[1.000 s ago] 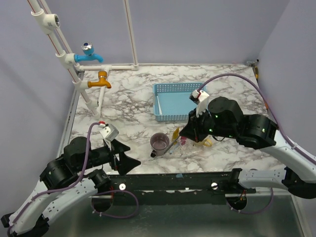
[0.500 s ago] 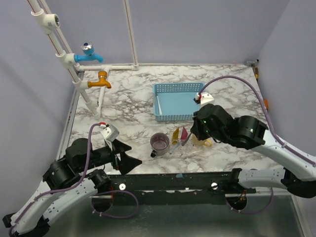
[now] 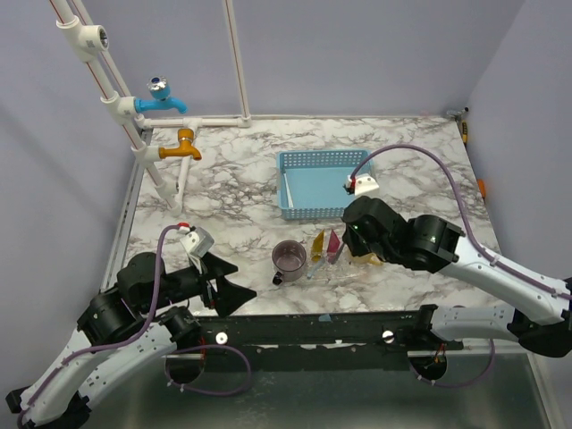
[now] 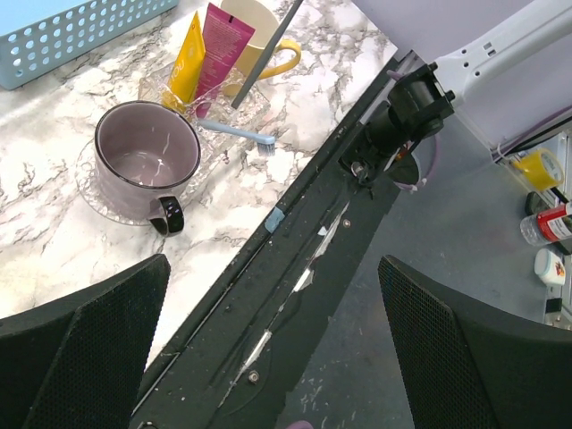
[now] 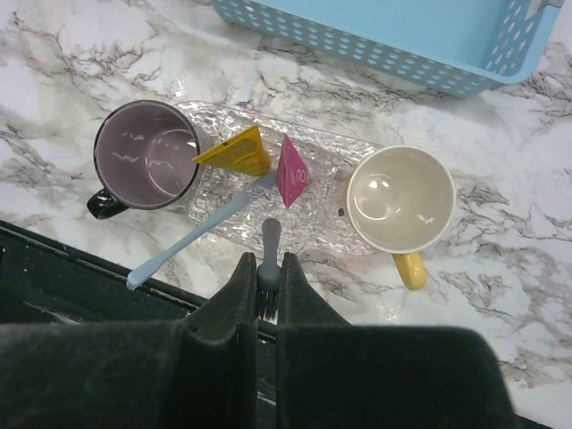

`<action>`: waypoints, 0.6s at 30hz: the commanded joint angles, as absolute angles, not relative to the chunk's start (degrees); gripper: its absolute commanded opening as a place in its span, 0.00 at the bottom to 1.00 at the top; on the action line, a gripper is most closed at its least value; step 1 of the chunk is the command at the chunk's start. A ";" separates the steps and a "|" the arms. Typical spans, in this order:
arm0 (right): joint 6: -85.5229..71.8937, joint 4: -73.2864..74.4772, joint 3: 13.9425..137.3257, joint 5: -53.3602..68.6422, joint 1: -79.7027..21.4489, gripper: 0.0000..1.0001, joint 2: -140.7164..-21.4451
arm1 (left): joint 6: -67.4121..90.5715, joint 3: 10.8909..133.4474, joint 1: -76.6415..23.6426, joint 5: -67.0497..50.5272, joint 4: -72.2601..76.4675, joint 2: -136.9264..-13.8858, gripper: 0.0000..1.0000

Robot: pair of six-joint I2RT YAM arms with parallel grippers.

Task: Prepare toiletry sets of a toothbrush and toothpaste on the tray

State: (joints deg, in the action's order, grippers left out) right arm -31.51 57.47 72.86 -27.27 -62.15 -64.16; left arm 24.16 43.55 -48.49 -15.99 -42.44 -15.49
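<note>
My right gripper [image 5: 266,268] is shut on the bristle end of a grey toothbrush [image 5: 269,237], which hangs over the near edge of the clear tray [image 5: 331,228]. A yellow toothpaste [image 5: 237,150] and a pink toothpaste [image 5: 292,174] stand together on the tray. A light blue toothbrush [image 5: 192,237] lies slanted across the tray, its head past the near edge. In the top view the tubes [image 3: 325,243] sit just left of the right wrist. My left gripper [image 4: 275,268] is open and empty over the table's front rail, well left of the tray [image 4: 161,89].
A mauve cup [image 5: 147,154] stands at the tray's left end and a cream mug [image 5: 399,198] with a yellow handle at its right end. A blue basket [image 3: 313,183] sits behind them. Blue and orange taps [image 3: 170,103] on white pipes stand far left.
The right arm has drawn in and turned its wrist to point down over the tray, uncovering the pink tube in the top view. It stays shut on the grey toothbrush. The left arm has not moved.
</note>
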 commanded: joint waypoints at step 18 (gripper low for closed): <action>-39.15 39.55 53.01 -31.54 -62.35 0.00 -55.61 | 24.35 42.90 -48.43 -14.68 -40.96 -15.37 0.99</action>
State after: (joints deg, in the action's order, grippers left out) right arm -36.12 45.45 55.90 -28.64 -62.15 -57.69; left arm 24.21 43.27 -48.49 -15.94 -42.04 -15.49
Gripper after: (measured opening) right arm 0.056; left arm 0.987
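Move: The gray toothbrush, held in the right hand with its handle hanging, is going to the clear tray, whose middle lies about 6 cm ahead, 3 cm left and 17 below. The pink tube stands 6 cm ahead and 1 left of the hand, the yellow tube 7 ahead and 6 left; the blue toothbrush leans 1 ahead, 8 left, and the beige mug is 7 ahead, 8 right. From the left hand the tray lies some 17 cm ahead, 21 right, 19 below. The gray toothbrush, still pinched near its bristled end in the right hand's shut fingers, goes almost straight down by about 5 cm, its free handle end leading into the tray close beside the pink tube. The wrist turns only a few degrees and the grip stays closed; whether the handle end touches the tray can't be seen. ##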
